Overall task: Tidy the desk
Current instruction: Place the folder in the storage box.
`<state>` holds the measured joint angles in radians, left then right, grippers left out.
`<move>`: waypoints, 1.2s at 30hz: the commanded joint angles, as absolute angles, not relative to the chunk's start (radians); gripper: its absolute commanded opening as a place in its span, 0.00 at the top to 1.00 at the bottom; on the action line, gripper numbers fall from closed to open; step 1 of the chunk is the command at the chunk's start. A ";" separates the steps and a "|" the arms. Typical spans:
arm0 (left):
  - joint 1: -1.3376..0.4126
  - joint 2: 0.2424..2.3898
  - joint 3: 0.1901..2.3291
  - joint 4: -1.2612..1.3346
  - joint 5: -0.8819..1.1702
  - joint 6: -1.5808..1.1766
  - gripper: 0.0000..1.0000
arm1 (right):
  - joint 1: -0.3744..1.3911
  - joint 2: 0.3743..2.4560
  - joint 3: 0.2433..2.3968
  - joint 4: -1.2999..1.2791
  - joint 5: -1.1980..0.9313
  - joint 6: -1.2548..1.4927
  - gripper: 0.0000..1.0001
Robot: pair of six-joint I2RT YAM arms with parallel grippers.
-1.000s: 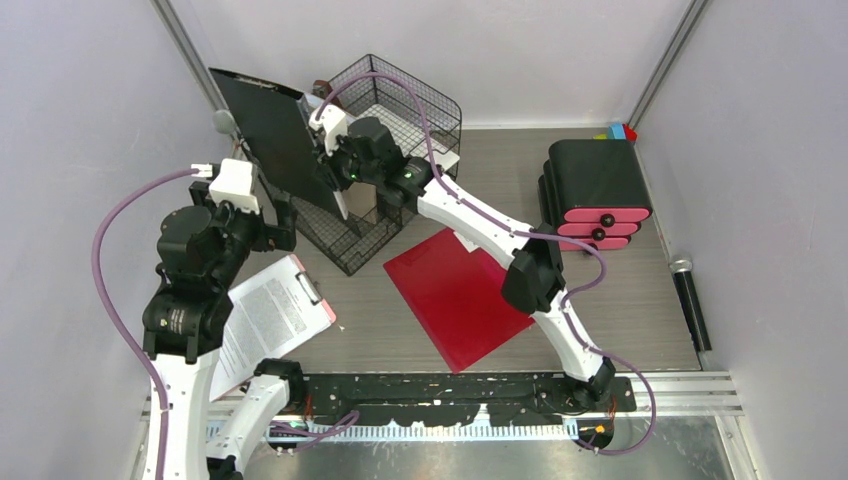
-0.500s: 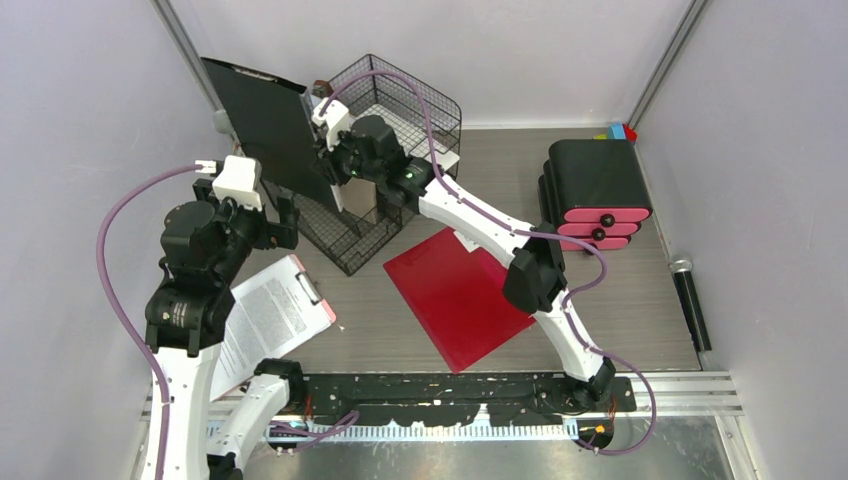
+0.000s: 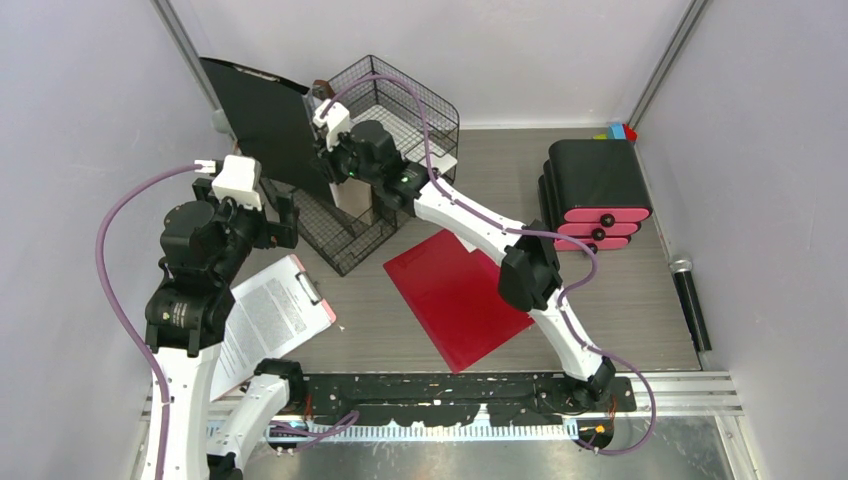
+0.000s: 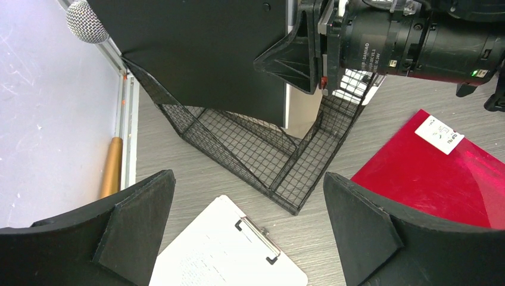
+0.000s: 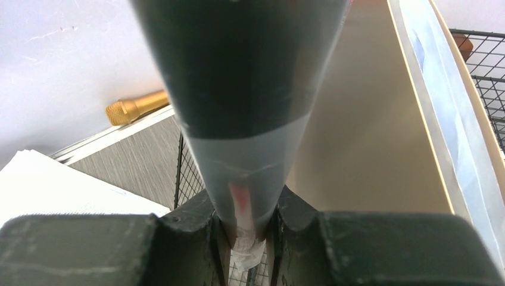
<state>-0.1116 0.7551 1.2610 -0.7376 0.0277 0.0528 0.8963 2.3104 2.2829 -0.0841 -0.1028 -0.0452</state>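
Note:
The grey wood-grain desk (image 3: 640,300) carries a white clipboard (image 3: 268,320) at the front left and a red folder (image 3: 455,295) in the middle. My right gripper (image 3: 325,160) is shut on the edge of a black board (image 3: 265,125) and holds it upright above the black wire-mesh rack (image 3: 385,130). In the right wrist view the board (image 5: 238,71) is pinched between the closed jaws of the gripper (image 5: 247,232). My left gripper (image 4: 247,190) is open and empty, above the white clipboard (image 4: 229,256) and the rack's front corner (image 4: 262,149).
A tan envelope (image 5: 369,137) stands in the rack. A black drawer unit with pink fronts (image 3: 595,190) sits at the right. A grey microphone head (image 4: 86,21) and a gold one (image 4: 111,167) lie by the left wall. A black microphone (image 3: 690,300) lies by the right wall.
My right gripper has carried the black board a little toward the back over the rack. My left arm has shifted slightly and stays open.

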 commanded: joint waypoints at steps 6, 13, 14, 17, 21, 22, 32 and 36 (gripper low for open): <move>-0.107 0.743 1.274 -0.695 0.042 0.057 0.00 | 0.936 2.283 2.194 0.067 0.037 0.016 1.00; -0.107 0.734 1.269 -0.695 0.044 0.056 0.00 | 0.966 2.260 2.109 0.069 0.120 0.009 1.00; -0.107 0.732 1.267 -0.696 0.045 0.056 0.00 | 0.970 2.264 2.108 0.073 0.125 0.006 1.00; -0.107 0.727 1.267 -0.700 0.046 0.055 0.00 | 0.974 2.279 2.115 0.081 0.133 0.005 1.00; -0.107 0.723 1.267 -0.702 0.047 0.056 0.00 | 0.974 2.285 2.113 0.089 0.144 -0.027 1.00; -0.107 0.723 1.267 -0.702 0.047 0.055 0.00 | 0.975 2.285 2.110 0.094 0.148 -0.029 1.00; -0.107 0.730 1.254 -0.691 0.050 0.046 0.00 | 0.973 2.341 2.220 0.109 0.166 -0.035 1.00; -0.107 0.730 1.255 -0.692 0.050 0.046 0.00 | 0.973 2.373 2.251 0.116 0.175 -0.020 1.00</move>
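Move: Beside and ahead of the right hand, the storage box's open front compartment is centred about 7 cm farther out, 7 cm to the left and 20 cm below; the hand already pinches the black folder upright by its spine. The tan folders stand roughly 10 cm ahead, 2 cm left and 13 cm down, and the white clipboard in the box's other tray lies some 16 cm ahead, 13 cm right and 16 cm below. From the left hand the compartment is about 22 cm ahead, 4 cm right and 27 cm below. Lowering the black folder by its spine, the right hand sinks about 6.5 cm down into the box's front compartment, most of it in one quick drop early on, then holds that height and creeps a little left. The wrist turns some 10 degrees clockwise as it goes, and the fingers keep their pinch throughout. ##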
